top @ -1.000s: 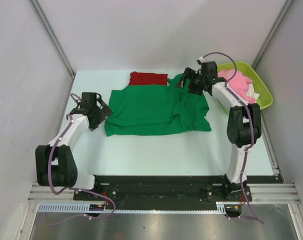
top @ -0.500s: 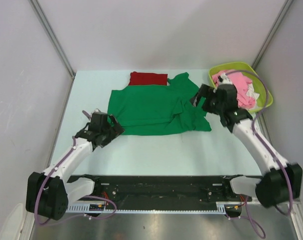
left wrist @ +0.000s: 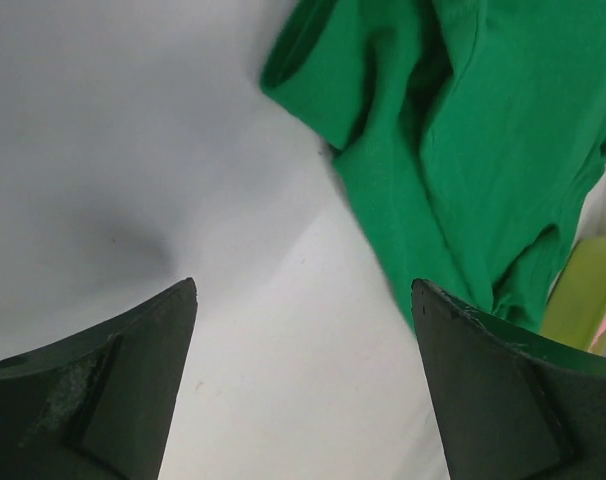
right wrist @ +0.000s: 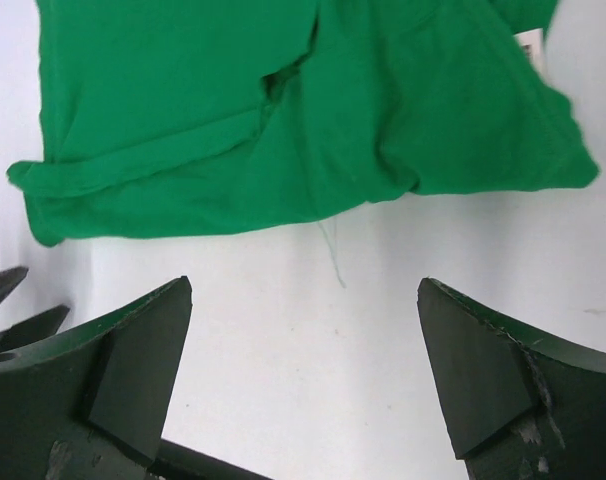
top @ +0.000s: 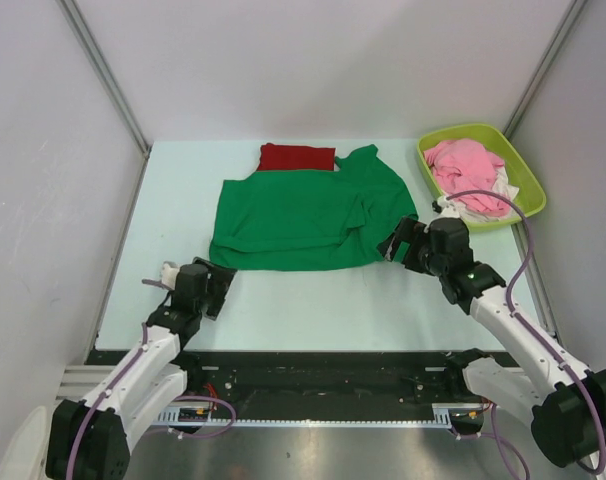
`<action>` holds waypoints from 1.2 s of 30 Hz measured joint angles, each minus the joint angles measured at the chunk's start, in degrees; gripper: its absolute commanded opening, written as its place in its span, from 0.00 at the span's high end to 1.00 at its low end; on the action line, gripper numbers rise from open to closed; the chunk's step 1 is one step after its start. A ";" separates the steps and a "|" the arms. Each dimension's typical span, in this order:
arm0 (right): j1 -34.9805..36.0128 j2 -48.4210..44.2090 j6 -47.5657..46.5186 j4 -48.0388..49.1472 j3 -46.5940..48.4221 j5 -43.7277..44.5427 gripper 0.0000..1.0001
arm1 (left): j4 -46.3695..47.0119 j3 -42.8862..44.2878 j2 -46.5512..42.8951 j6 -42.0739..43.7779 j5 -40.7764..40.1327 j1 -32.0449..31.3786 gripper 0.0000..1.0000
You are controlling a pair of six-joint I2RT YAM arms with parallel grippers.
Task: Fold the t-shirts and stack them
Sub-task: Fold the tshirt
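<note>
The bright green t-shirt (top: 308,215) lies spread on the table, its sides folded inward and one sleeve pointing to the far right. The dark red t-shirt (top: 297,157) sits folded behind it, touching its far edge. My left gripper (top: 215,285) hovers open just off the green shirt's near-left corner. In the left wrist view the gripper (left wrist: 303,290) holds nothing, with bare table between its fingers and the green shirt (left wrist: 463,150) ahead. My right gripper (top: 393,243) is open at the shirt's near-right corner. The right wrist view shows that gripper (right wrist: 303,285) empty, the green hem (right wrist: 283,130) ahead.
A lime-green basket (top: 528,180) stands at the far right, holding a pink garment (top: 463,165) and a white cloth (top: 488,205). A loose green thread (right wrist: 333,255) hangs from the shirt's hem. Grey walls close in the table's left, right and back.
Both arms have drawn back toward the near edge. The right gripper came from the shirt's far-right sleeve by the basket to its near-right corner. The left dropped from the left edge to the near-left corner.
</note>
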 measured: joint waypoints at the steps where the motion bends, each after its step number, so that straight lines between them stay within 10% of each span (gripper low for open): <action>1: 0.57 -0.17 0.00 0.24 -0.09 -0.22 0.00 | -0.13 -0.02 -0.02 -2.05 -1.05 0.00 0.19; 16: 2.80 -3.26 -1.05 2.01 -1.99 -3.41 0.00 | -0.26 1.77 10.47 -19.06 -8.20 0.72 0.44; 36: 1.09 -3.30 -3.98 4.85 -3.54 -8.90 0.00 | 2.80 10.27 25.57 -19.96 -11.17 4.17 0.41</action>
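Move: The green t-shirt's near left corner lies about 7 cm ahead of the left gripper, 4 cm to its left and roughly 4 cm below it. From that gripper, the middle of the green shirt is some 21 cm ahead and 22 cm to the right, and the folded red shirt sticks out behind it, about 39 cm ahead and 18 cm right. From the right gripper that same corner is around 43 cm to the left, 4 cm ahead and well below. Bring the left gripper to the green shirt's near left corner: swing it left and down first, then forward, about 5 cm ahead and 4 cm left in all, turning it some 25 degrees counter-clockwise and closing the fingers partway from wide open, still without gripping. Let the open right gripper ease a little left and back above the table near the shirt's near edge. ##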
